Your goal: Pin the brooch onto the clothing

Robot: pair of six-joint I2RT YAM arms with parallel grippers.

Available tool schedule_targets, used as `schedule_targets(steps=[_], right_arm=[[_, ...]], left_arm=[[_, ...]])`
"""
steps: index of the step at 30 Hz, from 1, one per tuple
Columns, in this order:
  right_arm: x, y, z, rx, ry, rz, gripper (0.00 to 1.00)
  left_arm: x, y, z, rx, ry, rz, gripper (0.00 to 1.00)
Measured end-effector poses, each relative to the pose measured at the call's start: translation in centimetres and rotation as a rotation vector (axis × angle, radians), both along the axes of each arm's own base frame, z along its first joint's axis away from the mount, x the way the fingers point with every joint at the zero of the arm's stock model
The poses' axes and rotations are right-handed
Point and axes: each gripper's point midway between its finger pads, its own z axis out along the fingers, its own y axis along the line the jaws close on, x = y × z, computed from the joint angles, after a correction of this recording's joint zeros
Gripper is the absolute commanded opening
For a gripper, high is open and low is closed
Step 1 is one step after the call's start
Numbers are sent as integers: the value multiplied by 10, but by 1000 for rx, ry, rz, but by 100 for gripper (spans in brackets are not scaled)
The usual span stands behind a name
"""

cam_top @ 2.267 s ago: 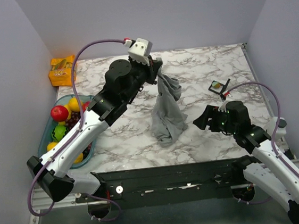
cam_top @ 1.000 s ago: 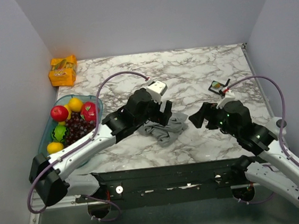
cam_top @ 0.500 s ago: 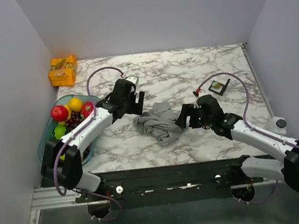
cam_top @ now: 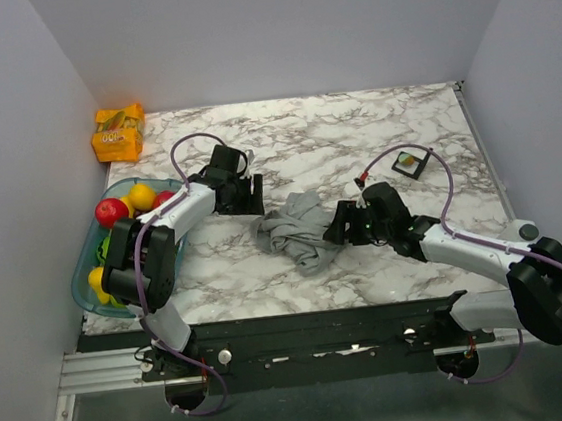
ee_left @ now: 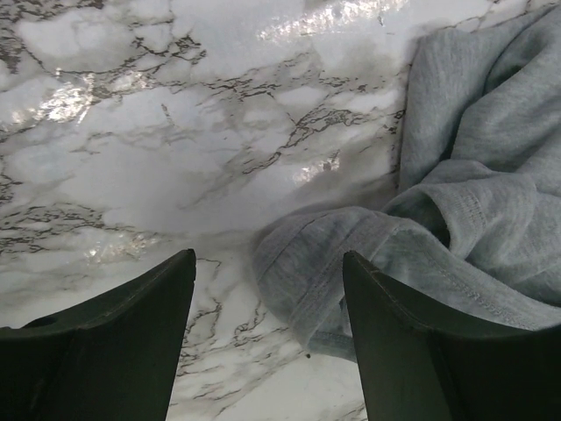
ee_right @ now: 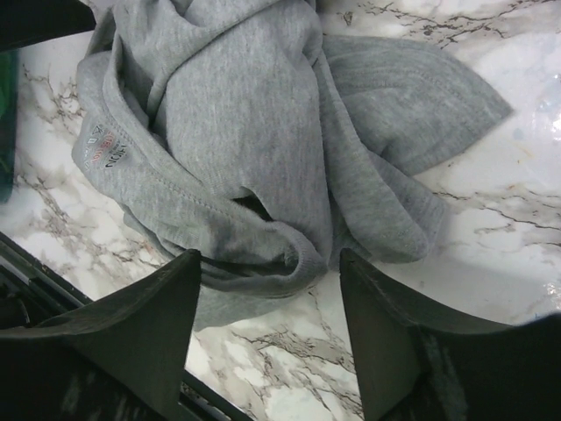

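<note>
The grey tank top [cam_top: 298, 231] lies crumpled on the marble table [cam_top: 373, 130], near the middle. My left gripper [cam_top: 255, 195] is open and empty just left of it; in the left wrist view the cloth's edge [ee_left: 351, 263] lies between and beyond the open fingers [ee_left: 131, 333]. My right gripper [cam_top: 335, 227] is open and empty at the cloth's right edge; in the right wrist view a folded hem [ee_right: 263, 250] lies just ahead of the gripper [ee_right: 267, 263]. The brooch [cam_top: 412, 162] sits on its black card at the back right, apart from both grippers.
A blue-green tray [cam_top: 92, 252] of fruit stands at the left edge, with an apple [cam_top: 112, 211]. An orange packet [cam_top: 118, 132] lies at the back left corner. Walls close the table on the left, back and right.
The left gripper lowered the cloth from hanging to a heap, let go and drew back left. The right arm reached left to the cloth's right edge.
</note>
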Motion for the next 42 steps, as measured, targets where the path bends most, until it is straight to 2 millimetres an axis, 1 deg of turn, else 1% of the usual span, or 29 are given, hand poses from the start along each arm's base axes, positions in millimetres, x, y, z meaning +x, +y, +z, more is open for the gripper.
schedule_targets(steps=[1,3,4,5,7,8,10,13,14,17,22,25,26,27,28,29,30,31,32,33,34,36,38,40,42], right_arm=[[-1,0,-2,3,5,-1,64],[-4,-1,-5,5,12,-5,61],[-4,-2,-7,7,16,-7,56],[-5,-2,-8,9,20,-10,55],[-5,-2,-8,13,20,-11,51],[-5,-1,-7,15,20,-12,50],[-4,0,-6,20,17,-12,49],[-4,0,-6,23,17,-14,47],[-4,0,-6,23,17,-14,47],[-4,0,-7,25,18,-15,46],[-5,-1,-7,25,19,-16,46],[-5,-1,-7,25,19,-16,46],[-5,-1,-7,24,18,-16,45],[-5,-1,-7,25,19,-16,43],[-5,-1,-7,25,19,-16,38],[-5,-1,-7,25,19,-16,33],[-5,-1,-7,25,19,-16,27],[-5,-1,-7,24,18,-16,15],[-5,-1,-7,24,18,-16,10],[-5,0,-7,25,19,-17,7],[-5,0,-7,26,19,-17,1],[-5,0,-7,24,17,-15,1],[-4,0,-6,23,16,-14,0],[-3,1,-3,22,12,-12,1],[-1,1,4,18,6,-7,1]], left_arm=[[-1,-2,-1,-9,9,-4,76],[-2,-6,0,-33,15,-12,75],[-2,-8,1,-42,15,-16,74],[-3,-10,1,-52,18,-19,70],[-3,-13,1,-65,24,-24,69],[-4,-13,0,-69,27,-26,67],[-4,-14,-3,-72,34,-26,67],[-6,-15,-9,-75,55,-27,69],[-6,-16,-10,-75,60,-28,72],[-7,-17,-9,-84,61,-31,78],[-10,-26,-6,-120,62,-48,78],[-13,-32,-6,-122,63,-66,67],[-14,-34,-6,-121,64,-71,55],[-16,-35,-6,-120,67,-74,49],[-16,-35,-7,-119,69,-77,44],[-18,-36,-7,-115,72,-78,32],[-19,-36,-7,-112,73,-80,27],[-19,-35,-8,-107,76,-78,21],[-19,-34,-9,-100,76,-79,14],[-19,-33,-9,-95,76,-74,10],[-19,-32,-9,-90,74,-73,8],[-18,-30,-10,-80,69,-69,3],[-16,-28,-10,-63,57,-60,3],[-14,-26,-5,-35,24,-57,3],[-13,-24,4,-1,-25,-59,2]])
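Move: The clothing's left corner lies about 3 cm right and 2 cm back from the left hand, some 2 cm below it; the clothing's middle is about 10 cm right and 8 cm back, and the fruit bowl about 28 cm left and 7 cm back. The clothing's near-right rim sits nearly between the right hand's open fingers, about 1 cm back and 1 cm below. From the right hand, the open black case is some 18 cm right and 14 cm farther out. Shifting about 3.5 cm to the right, 2 cm back and a little down, the left hand reaches the clothing's left corner and closes its fingers fully on it, drifting back left by a centimetre. The right hand barely sinks and closes in two stages, pinching the near-right rim. Shut, both hands start up by about 1 cm. ##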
